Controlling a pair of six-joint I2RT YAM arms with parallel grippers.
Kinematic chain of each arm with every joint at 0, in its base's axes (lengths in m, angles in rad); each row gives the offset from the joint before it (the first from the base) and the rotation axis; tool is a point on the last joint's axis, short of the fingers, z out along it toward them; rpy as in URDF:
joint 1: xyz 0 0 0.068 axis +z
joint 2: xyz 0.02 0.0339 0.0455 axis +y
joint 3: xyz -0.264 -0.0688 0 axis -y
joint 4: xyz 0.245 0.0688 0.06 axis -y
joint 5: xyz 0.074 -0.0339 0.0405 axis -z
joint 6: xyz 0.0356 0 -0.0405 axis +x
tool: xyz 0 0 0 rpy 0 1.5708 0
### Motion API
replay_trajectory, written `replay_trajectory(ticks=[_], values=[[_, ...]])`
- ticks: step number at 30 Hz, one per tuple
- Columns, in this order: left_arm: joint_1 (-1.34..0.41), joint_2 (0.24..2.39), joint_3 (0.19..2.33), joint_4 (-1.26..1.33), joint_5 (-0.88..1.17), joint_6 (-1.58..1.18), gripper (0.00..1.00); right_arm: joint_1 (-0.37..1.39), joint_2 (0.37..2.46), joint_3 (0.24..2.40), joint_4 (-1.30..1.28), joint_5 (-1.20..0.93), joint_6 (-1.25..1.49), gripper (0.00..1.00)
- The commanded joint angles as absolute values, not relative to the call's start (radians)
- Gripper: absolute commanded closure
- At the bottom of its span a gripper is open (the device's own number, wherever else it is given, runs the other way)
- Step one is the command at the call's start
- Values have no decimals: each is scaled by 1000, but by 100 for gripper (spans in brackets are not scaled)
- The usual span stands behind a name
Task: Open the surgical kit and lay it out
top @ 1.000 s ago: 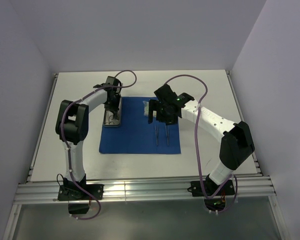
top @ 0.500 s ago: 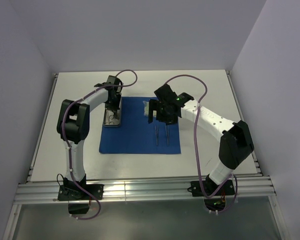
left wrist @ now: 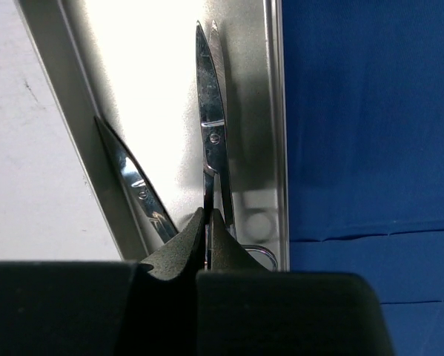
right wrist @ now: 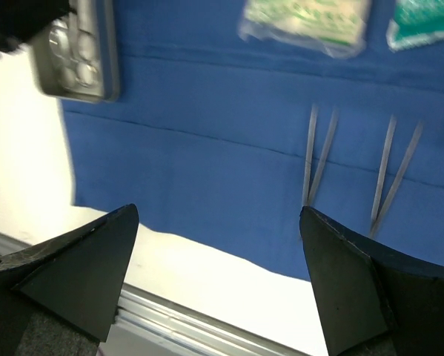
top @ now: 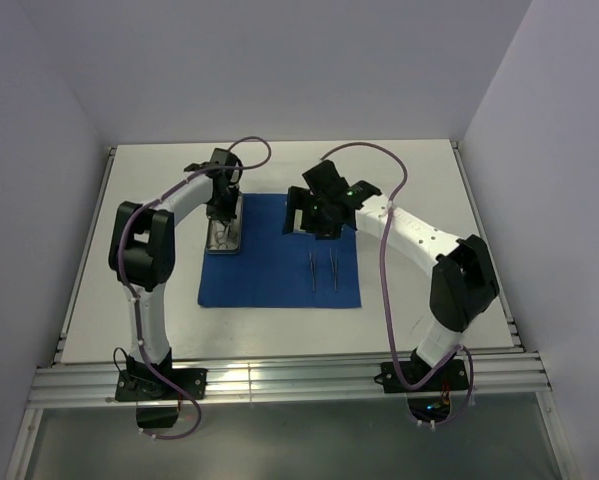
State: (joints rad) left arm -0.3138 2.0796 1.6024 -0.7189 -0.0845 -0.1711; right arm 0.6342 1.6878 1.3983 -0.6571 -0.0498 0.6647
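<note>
The blue cloth (top: 274, 275) of the surgical kit lies spread flat. On its left edge stands the steel tray (top: 224, 240). My left gripper (top: 222, 205) reaches into the tray (left wrist: 151, 74), shut on the handle end of one pair of scissors (left wrist: 210, 111). A second pair of scissors (left wrist: 136, 182) lies beside it. My right gripper (right wrist: 218, 222) hangs open and empty, high over the cloth (right wrist: 207, 148). Two tweezers (right wrist: 318, 152) (right wrist: 396, 170) lie side by side on the cloth. Two whitish-green packets (right wrist: 307, 18) (right wrist: 425, 22) lie beyond them.
White tabletop (top: 409, 180) surrounds the cloth, with a metal rail (top: 279, 375) along the near edge and walls on three sides. The right arm's purple cable (top: 389, 290) loops over the right part of the table.
My left gripper has shut on the scissors in the tray. My right gripper has drawn back and left, away from the tweezers, still open.
</note>
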Motion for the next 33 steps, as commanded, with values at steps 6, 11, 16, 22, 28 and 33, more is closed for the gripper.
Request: replay_trajectory(ticks=[6, 11, 16, 22, 28, 33], values=[[-311, 1999, 1640, -729, -98, -183, 100, 630, 1764, 1489, -508, -124, 730, 4], [-311, 1967, 1637, -723, -104, -179, 100, 632, 1808, 1479, -407, -169, 775, 6], [-310, 1942, 1632, -721, -100, -181, 100, 632, 1850, 1427, -270, -250, 862, 17], [-310, 1925, 1614, -718, -92, -184, 100, 632, 1919, 1410, -92, -339, 985, 30], [-307, 1921, 1609, -719, -81, -187, 100, 649, 2028, 1428, 100, -457, 1135, 36], [-305, 1917, 1603, -716, -78, -187, 100, 666, 2146, 1440, 276, -544, 1302, 37]])
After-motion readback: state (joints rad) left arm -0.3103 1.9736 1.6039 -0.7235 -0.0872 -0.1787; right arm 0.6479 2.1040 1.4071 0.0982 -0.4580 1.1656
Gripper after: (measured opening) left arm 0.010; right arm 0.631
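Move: Within the tray, the scissors that the left fingers are already shut on have their middle about 2 cm ahead of that hand and 1 cm below it. The tray's middle is 2 cm ahead, 1 cm left and 3 cm below; the other scissors lie 3 cm left, 1 cm back and 2 cm below. From the right hand the gripped scissors are roughly 19 cm left, 11 cm ahead and 11 cm down; the clear packet is 11 cm ahead, 2 cm left and 13 cm below. Rising almost straight up by about 5 cm, the left hand draws away from the tray with its fingers still shut, and its pinch on the scissors' shanks ends. Meanwhile the right hand sweeps some 14 cm left and 5 cm forward, humping up slightly before sinking about 5 cm, towards the scissors and left gripper; it rolls about 35 degrees so its fingers point more to the left, and narrows them from wide to part open, touching nothing. ##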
